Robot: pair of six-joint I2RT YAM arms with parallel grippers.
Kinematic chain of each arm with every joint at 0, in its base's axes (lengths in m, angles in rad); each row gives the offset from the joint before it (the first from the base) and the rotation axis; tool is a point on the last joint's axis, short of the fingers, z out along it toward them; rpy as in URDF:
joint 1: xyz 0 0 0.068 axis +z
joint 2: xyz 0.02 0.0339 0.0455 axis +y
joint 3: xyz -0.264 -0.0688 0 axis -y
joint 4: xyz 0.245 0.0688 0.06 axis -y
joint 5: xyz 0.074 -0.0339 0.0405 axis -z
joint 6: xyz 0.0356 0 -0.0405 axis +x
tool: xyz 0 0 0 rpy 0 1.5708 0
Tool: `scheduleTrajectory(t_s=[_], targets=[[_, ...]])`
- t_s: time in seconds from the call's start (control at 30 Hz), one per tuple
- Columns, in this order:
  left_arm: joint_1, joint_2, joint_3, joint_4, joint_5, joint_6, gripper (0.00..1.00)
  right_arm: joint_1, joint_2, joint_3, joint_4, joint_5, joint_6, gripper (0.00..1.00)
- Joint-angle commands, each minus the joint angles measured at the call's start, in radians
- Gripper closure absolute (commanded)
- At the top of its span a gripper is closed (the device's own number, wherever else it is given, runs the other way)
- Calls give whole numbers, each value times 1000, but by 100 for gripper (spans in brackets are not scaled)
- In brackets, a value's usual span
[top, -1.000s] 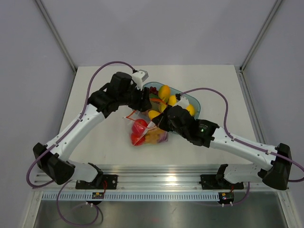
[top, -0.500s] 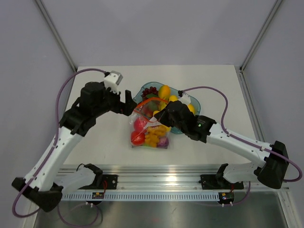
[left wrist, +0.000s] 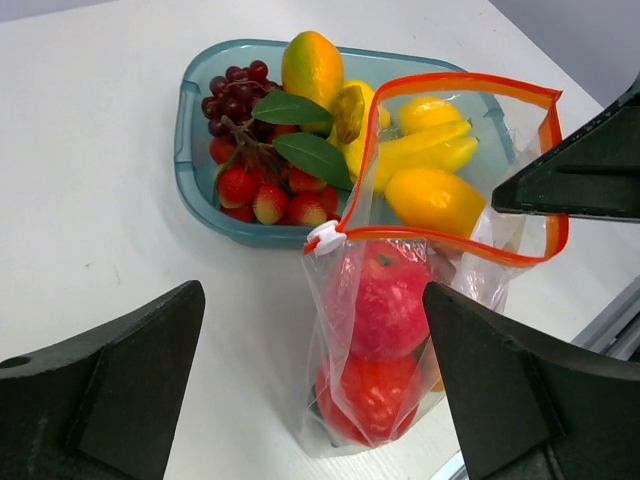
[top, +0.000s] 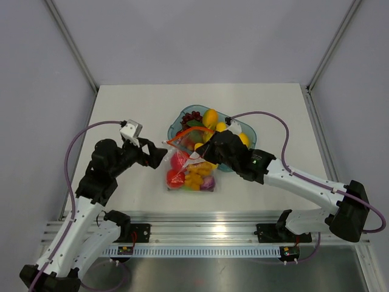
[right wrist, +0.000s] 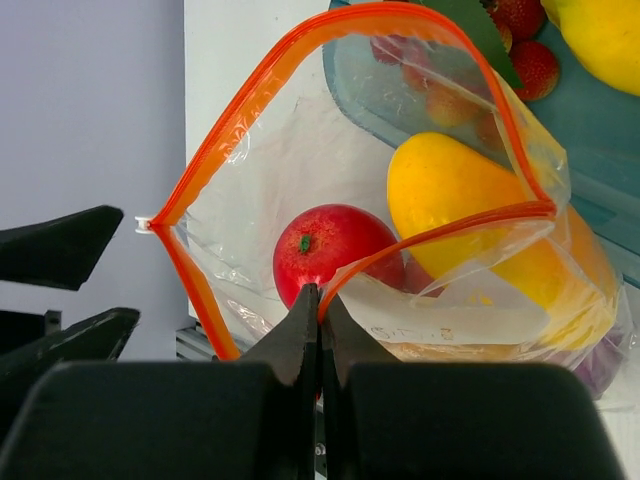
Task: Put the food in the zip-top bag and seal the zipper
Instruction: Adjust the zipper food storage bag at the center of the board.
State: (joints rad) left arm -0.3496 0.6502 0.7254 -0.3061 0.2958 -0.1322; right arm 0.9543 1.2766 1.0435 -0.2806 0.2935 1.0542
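Note:
The zip-top bag [top: 189, 173] stands on the table with its mouth gaping. My right gripper [top: 203, 154] is shut on the near side of its orange zipper [right wrist: 240, 110], pinched at the fingertips [right wrist: 318, 292]. A red apple [right wrist: 322, 250] and an orange-red fruit [left wrist: 372, 395] sit inside, with yellow-orange and purple pieces beside them [top: 199, 177]. My left gripper [top: 160, 154] hangs open just left of the bag, touching nothing; the bag [left wrist: 385, 300] shows between its spread fingers [left wrist: 314, 292]. The white slider [left wrist: 325, 238] sits at the zipper's left end.
A blue-tinted tray [left wrist: 190, 150] behind the bag holds dark grapes [left wrist: 235, 90], strawberries [left wrist: 262, 198], a yellow-orange mango [left wrist: 312, 65] and yellow pieces [left wrist: 430, 200]. The table's near edge and metal rail [top: 206, 232] lie close below the bag.
My left gripper has opened, let go of the bag's mouth and drawn back left and toward the near edge. My right gripper has kept its pinch on the zipper edge.

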Motion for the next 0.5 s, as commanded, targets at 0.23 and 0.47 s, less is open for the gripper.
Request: scheduleTrajectory(t_s=[0.23,0.47], targets=[[115,42,-87,174,238,-64,25,-8,-37,-26,63,-25,-16,100],[123,112,-98,234,379,-102,44,-6,-28,-23,73,-34,-13,100]])
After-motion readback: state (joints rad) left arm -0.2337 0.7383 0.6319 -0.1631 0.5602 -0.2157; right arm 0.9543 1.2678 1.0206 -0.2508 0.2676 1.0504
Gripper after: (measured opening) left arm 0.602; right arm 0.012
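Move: The white slider at the left corner of the bag's orange zipper lies just off the left fingertips: about 3 cm ahead, 3 cm to the right and 2 cm lower. The upper red fruit in the bag sits some 7 cm right, 2 cm back and 9 cm below the left hand; the food basket's middle is roughly 9 cm ahead, 23 cm right and 18 cm down. From the right hand, the slider is about 16 cm left, 4 cm ahead and level. The left hand sinks about 3 cm beside the open bag mouth, then edges some 1.5 cm right towards the white slider corner, its wrist rolling and swinging slightly clockwise while the wide-open fingers draw in to a bit over half open, with the corner just ahead of and between them, not yet pinched. The right hand stays put with its shut fingers still pinching the near side of the zipper rim, holding the mouth open. ##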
